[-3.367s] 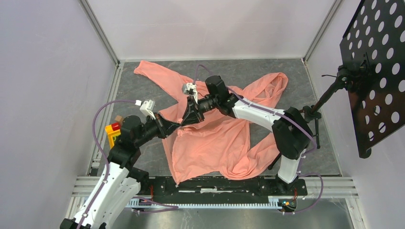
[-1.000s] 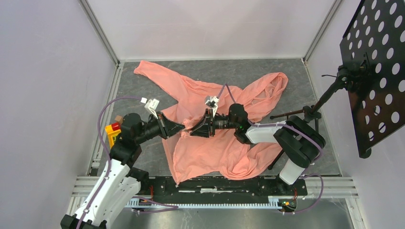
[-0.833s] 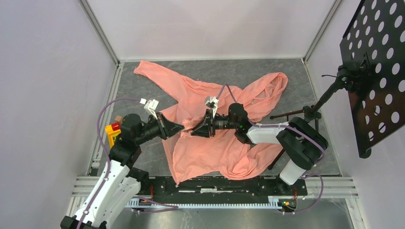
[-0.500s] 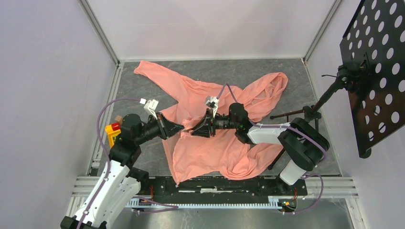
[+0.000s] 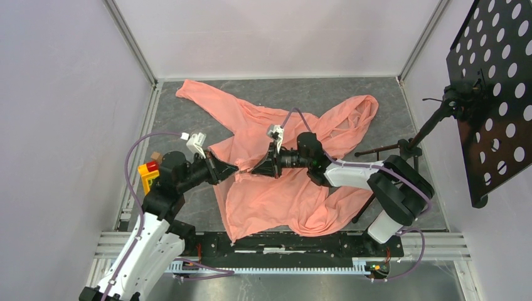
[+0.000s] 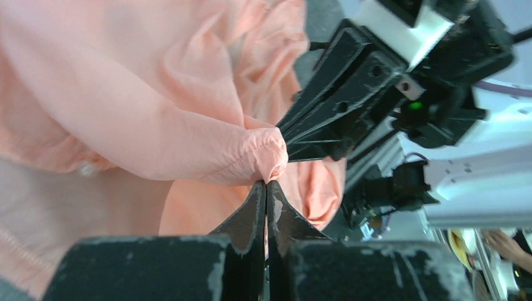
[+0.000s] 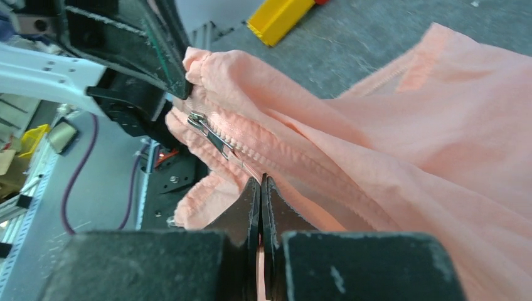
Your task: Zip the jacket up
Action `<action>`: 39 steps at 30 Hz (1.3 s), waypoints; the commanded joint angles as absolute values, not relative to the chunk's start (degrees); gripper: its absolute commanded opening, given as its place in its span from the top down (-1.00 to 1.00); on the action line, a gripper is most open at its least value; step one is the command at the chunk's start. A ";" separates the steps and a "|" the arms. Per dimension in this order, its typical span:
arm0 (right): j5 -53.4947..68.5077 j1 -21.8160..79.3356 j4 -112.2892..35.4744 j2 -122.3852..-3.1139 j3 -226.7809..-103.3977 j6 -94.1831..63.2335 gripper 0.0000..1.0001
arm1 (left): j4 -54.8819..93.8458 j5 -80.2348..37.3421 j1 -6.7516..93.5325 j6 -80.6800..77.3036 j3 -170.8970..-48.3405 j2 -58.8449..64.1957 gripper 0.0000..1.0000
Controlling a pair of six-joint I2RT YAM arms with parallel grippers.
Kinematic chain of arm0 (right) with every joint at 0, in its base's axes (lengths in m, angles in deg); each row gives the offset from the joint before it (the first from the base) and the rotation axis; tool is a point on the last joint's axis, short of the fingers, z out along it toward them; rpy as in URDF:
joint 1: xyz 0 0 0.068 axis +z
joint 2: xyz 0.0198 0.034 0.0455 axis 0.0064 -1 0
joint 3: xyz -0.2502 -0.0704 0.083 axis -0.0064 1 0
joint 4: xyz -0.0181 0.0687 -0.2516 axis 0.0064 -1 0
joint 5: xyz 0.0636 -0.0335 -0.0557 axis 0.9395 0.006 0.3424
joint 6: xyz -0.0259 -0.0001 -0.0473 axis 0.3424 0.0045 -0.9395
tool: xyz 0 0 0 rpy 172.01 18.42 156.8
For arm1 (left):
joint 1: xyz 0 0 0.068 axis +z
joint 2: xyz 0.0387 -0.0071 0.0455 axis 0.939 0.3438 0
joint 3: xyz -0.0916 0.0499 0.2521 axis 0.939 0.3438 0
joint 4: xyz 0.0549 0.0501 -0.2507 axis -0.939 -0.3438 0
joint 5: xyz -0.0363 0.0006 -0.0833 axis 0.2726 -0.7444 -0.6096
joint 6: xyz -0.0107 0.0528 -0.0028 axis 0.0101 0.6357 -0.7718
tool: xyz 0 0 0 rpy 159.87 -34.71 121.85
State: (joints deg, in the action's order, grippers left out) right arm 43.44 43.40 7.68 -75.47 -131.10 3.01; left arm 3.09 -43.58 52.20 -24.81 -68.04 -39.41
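Note:
The salmon-pink jacket (image 5: 282,188) lies spread and crumpled over the grey table, with one sleeve reaching far left and the hood at far right. My left gripper (image 5: 229,168) is shut on a bunched fold of the jacket's front edge (image 6: 251,153). Just to its right, my right gripper (image 5: 256,168) points toward it, almost tip to tip. In the right wrist view, its fingers (image 7: 274,207) are pressed together on the thin pull strip of the zipper slider (image 7: 282,160). The metal zipper slider (image 7: 206,128) hangs a little ahead of the tips, beside the left gripper's finger (image 7: 157,56).
A yellow and red block (image 5: 148,172) sits by the left arm at the table's left edge. A black perforated panel on a stand (image 5: 492,94) with tripod legs (image 5: 401,150) occupies the right side. Enclosure walls surround the table.
My right gripper's fingers have gone from partly open to shut on the zipper's pull strip. Both grippers and the pinched fold have shifted slightly left.

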 commanded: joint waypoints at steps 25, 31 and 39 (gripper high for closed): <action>-37.14 27.49 -58.25 -80.13 -154.16 -42.39 0.99 | -13.52 -3.50 52.40 -34.54 -67.13 -49.12 0.95; -38.58 19.54 -54.05 -84.47 -156.86 -51.14 1.00 | -11.99 -1.80 52.45 -35.93 -64.00 -51.75 0.96; -17.61 20.09 -58.68 -79.76 -160.55 -44.47 0.92 | -10.16 -1.87 52.40 -37.12 -61.36 -56.27 0.95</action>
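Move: The top end of the zip, by the hood, lies about 21 cm ahead of my right hand, some 35 cm to its right and about 12 cm lower; the hood's middle is roughly 13 cm farther right. The near sleeve is about 12 cm back and 46 cm right of my right hand. The slider sits about 3 cm left of my right hand, and 3 cm to the right of my left hand, level with both. Keeping the pull pinched, I draw my right hand away from the left along the zip towards the hood, first forward and down, then sweeping right: about 35 cm right, 20 cm forward and 8 cm down. Its fingers swing from pointing left to forward and down. My left hand keeps the hem pinched, drawing it about 10 cm left and 6 cm down while turning some 40 degrees counter-clockwise. ##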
